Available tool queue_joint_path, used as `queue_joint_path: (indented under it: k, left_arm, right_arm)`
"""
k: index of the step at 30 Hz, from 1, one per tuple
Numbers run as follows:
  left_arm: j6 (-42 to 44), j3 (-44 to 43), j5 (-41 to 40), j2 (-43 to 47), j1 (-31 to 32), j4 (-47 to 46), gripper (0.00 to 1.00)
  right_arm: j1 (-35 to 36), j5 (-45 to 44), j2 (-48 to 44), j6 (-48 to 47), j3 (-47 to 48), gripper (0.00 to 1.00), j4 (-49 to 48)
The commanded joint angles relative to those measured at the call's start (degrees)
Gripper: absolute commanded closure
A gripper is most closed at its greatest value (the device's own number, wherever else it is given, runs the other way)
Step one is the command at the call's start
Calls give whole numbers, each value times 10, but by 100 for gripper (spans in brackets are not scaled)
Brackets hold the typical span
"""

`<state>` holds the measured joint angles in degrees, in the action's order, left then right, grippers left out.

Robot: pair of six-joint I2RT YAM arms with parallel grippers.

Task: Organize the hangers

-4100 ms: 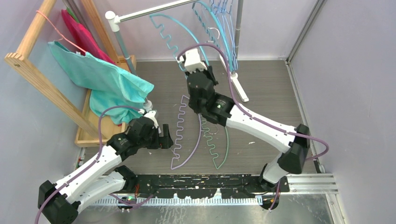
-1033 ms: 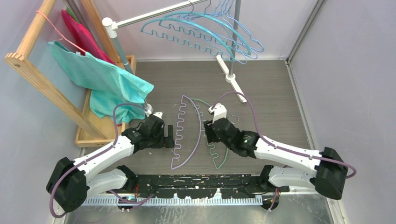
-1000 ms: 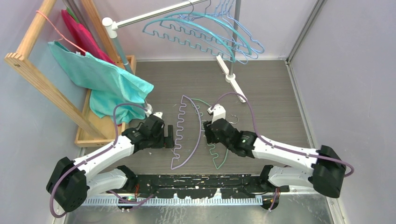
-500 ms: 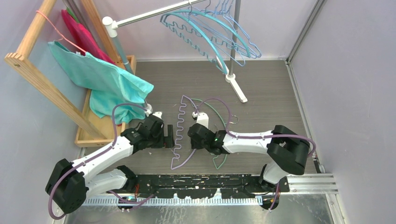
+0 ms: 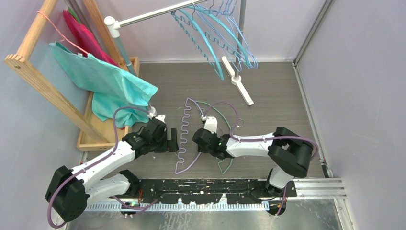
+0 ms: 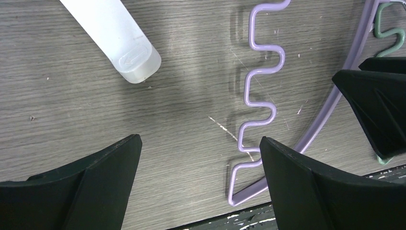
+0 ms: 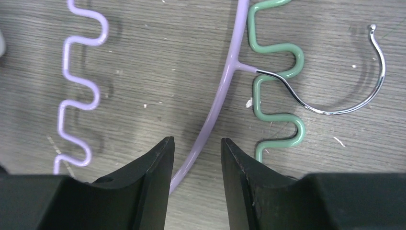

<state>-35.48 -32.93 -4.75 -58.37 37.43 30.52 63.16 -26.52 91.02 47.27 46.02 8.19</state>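
Two hangers lie on the floor: a lavender hanger [image 5: 184, 125] [image 6: 246, 91] [image 7: 225, 86] with a zigzag bar, and a green hanger [image 5: 225, 165] [image 7: 256, 98] just to its right. The lavender one's metal hook [image 7: 378, 81] rests across the green zigzag. My right gripper [image 5: 197, 139] [image 7: 197, 141] is open, low over the floor, and straddles the lavender arch with a gap on each side. My left gripper [image 5: 174, 141] [image 6: 200, 139] is wide open beside the lavender zigzag's near end and holds nothing. Several blue and teal hangers [image 5: 215, 43] hang tilted on the grey rail [image 5: 148, 14].
The rail stand's white feet [image 5: 237, 79] [image 6: 129, 52] lie on the floor, one close to my left gripper. A wooden frame [image 5: 43, 81] on the left carries a teal cloth [image 5: 105, 81], a magenta cloth [image 5: 84, 36] and a pink wire hanger [image 5: 57, 31].
My right gripper has slid left from the green hanger to the lavender arch and its jaws have narrowed. The hangers on the rail have swung. The left arm is almost still.
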Motion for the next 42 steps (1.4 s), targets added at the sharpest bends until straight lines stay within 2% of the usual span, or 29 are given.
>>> queue_joint_path:
  k: [1,6,7,10,11,16,20,26,34,39,42]
  left_arm:
    - [1,7,-9,10,-1,-5,2]
    - [2,11,-11,14,-1,1,2]
    - [2,11,-11,16,-1,1,2]
    - [3,11,-13,20,-1,6,2]
    - [3,11,-14,20,-1,7,2]
    - [1,13,-15,26,-1,8,2]
    - [-1,17,-12,24,-1,-1,2]
    - [-2,16,-11,6,-1,-18,2]
    - [1,10,-6,-24,-1,-33,2]
    - [3,12,-7,-34,-1,-40,2]
    - [5,13,-7,-39,-1,-45,2]
  right_arm:
    - [1,-29,30,22,13,53,-11]
    - [1,-32,63,25,22,56,-12]
    - [1,-32,68,25,23,62,-13]
    - [1,-36,79,24,23,93,-16]
    - [1,-39,80,21,23,98,-16]
    - [2,-61,65,-6,22,99,-10]
    - [17,-92,16,-36,18,99,-3]
    - [56,-111,-73,-88,22,99,15]
    - [126,-179,-117,-112,67,99,98]
    - [142,-168,-173,-117,64,99,93]
    - [151,-141,-215,-145,51,99,59]
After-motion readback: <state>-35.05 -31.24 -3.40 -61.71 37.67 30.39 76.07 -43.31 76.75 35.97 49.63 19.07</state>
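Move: The purple hanger's smooth curved bar crosses between the open right fingers, its grip spot about 2 cm ahead and 2 cm lower. At the same height, the hanger's zigzag bar lies some 7 cm to the hand's left, roughly level with it, and the green hanger's middle about 6 cm to its right, also level. From the left hand, the purple curved bar is roughly 11 cm right, 3 cm ahead and 5 cm lower. Right hand dips onto the purple hanger's curved bar, pinches it, then lifts some 11 cm, fingertips tilting forward-up. ##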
